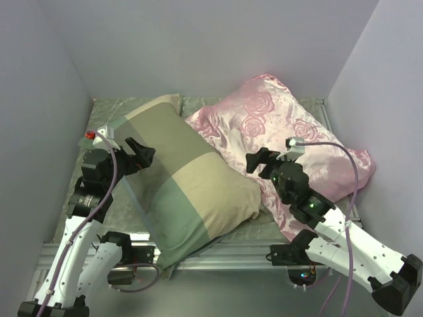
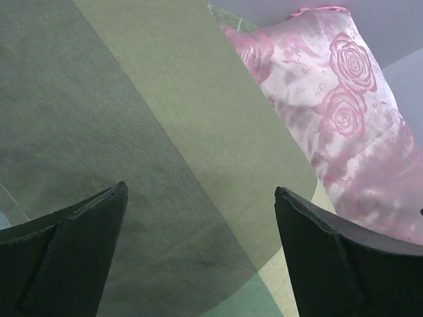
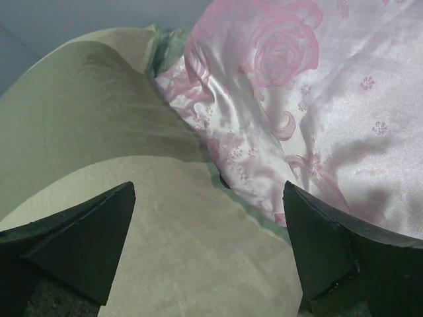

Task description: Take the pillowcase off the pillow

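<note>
The pillowcase [image 1: 182,181], in sage-green and beige blocks, covers the plump pillow and lies diagonally across the table's middle. The white pillow itself is hidden inside it. My left gripper [image 1: 142,157] is open and empty, just above the case's left side; the case fills the left wrist view [image 2: 165,132] between the fingers [image 2: 317,251]. My right gripper [image 1: 259,165] is open and empty above the case's right edge, where the beige block [image 3: 185,244] meets the pink cushion.
A pink satin rose-patterned cushion [image 1: 291,139] lies at the back right, against the case's right edge; it also shows in the left wrist view [image 2: 344,112] and the right wrist view [image 3: 317,99]. Grey walls close in at back and both sides. A metal rail [image 1: 225,254] marks the near edge.
</note>
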`<action>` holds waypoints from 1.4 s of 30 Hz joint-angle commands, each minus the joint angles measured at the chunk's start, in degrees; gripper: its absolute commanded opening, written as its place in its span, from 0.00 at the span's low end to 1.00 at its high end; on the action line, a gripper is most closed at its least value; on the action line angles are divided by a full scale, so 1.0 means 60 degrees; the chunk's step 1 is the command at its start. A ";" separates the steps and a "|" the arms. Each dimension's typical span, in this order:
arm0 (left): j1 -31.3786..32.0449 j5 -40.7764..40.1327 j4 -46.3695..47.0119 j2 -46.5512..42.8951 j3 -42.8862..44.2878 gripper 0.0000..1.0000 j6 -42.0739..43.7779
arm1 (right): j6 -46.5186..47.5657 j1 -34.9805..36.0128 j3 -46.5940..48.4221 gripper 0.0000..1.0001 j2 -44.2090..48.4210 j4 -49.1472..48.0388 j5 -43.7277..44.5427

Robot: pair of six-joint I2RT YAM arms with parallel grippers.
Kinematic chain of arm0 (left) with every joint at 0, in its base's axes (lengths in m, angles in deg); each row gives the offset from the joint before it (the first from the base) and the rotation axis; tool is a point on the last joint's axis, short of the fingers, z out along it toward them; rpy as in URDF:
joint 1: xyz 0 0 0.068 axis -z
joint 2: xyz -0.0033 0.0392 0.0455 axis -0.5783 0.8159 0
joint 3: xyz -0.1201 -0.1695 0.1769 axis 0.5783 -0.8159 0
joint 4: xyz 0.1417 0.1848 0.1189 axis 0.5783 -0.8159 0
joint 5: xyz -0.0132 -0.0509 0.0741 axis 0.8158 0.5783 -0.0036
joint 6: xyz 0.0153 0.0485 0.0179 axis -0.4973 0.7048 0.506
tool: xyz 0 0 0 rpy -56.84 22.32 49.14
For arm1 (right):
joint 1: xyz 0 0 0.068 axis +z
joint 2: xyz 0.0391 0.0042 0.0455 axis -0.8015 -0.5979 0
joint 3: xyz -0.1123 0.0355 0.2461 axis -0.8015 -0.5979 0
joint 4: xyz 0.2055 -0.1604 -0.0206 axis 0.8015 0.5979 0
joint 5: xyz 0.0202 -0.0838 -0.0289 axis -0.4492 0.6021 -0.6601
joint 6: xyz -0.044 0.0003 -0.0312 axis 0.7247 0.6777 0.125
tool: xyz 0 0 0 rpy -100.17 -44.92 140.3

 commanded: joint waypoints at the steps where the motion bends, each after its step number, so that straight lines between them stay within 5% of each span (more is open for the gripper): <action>1: 0.0003 -0.0195 -0.0014 -0.0049 0.0546 0.99 -0.0035 | 0.0251 -0.0013 0.0047 1.00 0.0144 -0.0288 -0.0219; 15: 0.0017 -0.2801 -0.1844 0.0097 0.1337 0.99 -0.0561 | 0.0969 0.0220 0.0369 1.00 0.0072 -0.0185 -0.1831; 22: 0.0003 -0.2964 -0.1875 0.0478 0.0577 0.99 -0.1119 | 0.1042 0.2913 0.1013 1.00 -0.1755 -0.0360 -0.0283; 30: -0.0246 -0.1633 -0.0909 0.0582 -0.0273 0.99 -0.1383 | 0.2008 0.5842 0.2696 1.00 -0.4615 0.0123 0.1742; 42: -0.0349 0.0141 0.1333 0.0742 -0.1973 0.99 -0.2042 | 0.2507 0.7472 0.4515 1.00 -0.6257 0.1236 0.3135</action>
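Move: The checked pillowcase on its pillow has its middle about 23 cm left and 7 cm back of the right hand, some 14 cm below; from the left hand it is about 15 cm right, 8 cm back and 16 cm below. The case's near corner lies roughly 31 cm left and 34 cm back of the right hand. The pink pillow's middle is some 10 cm right and 3 cm ahead of that hand. Open right hand sweeps some 22 cm left and back over the pillowcase, rolling, as the open left sinks 9 cm. ##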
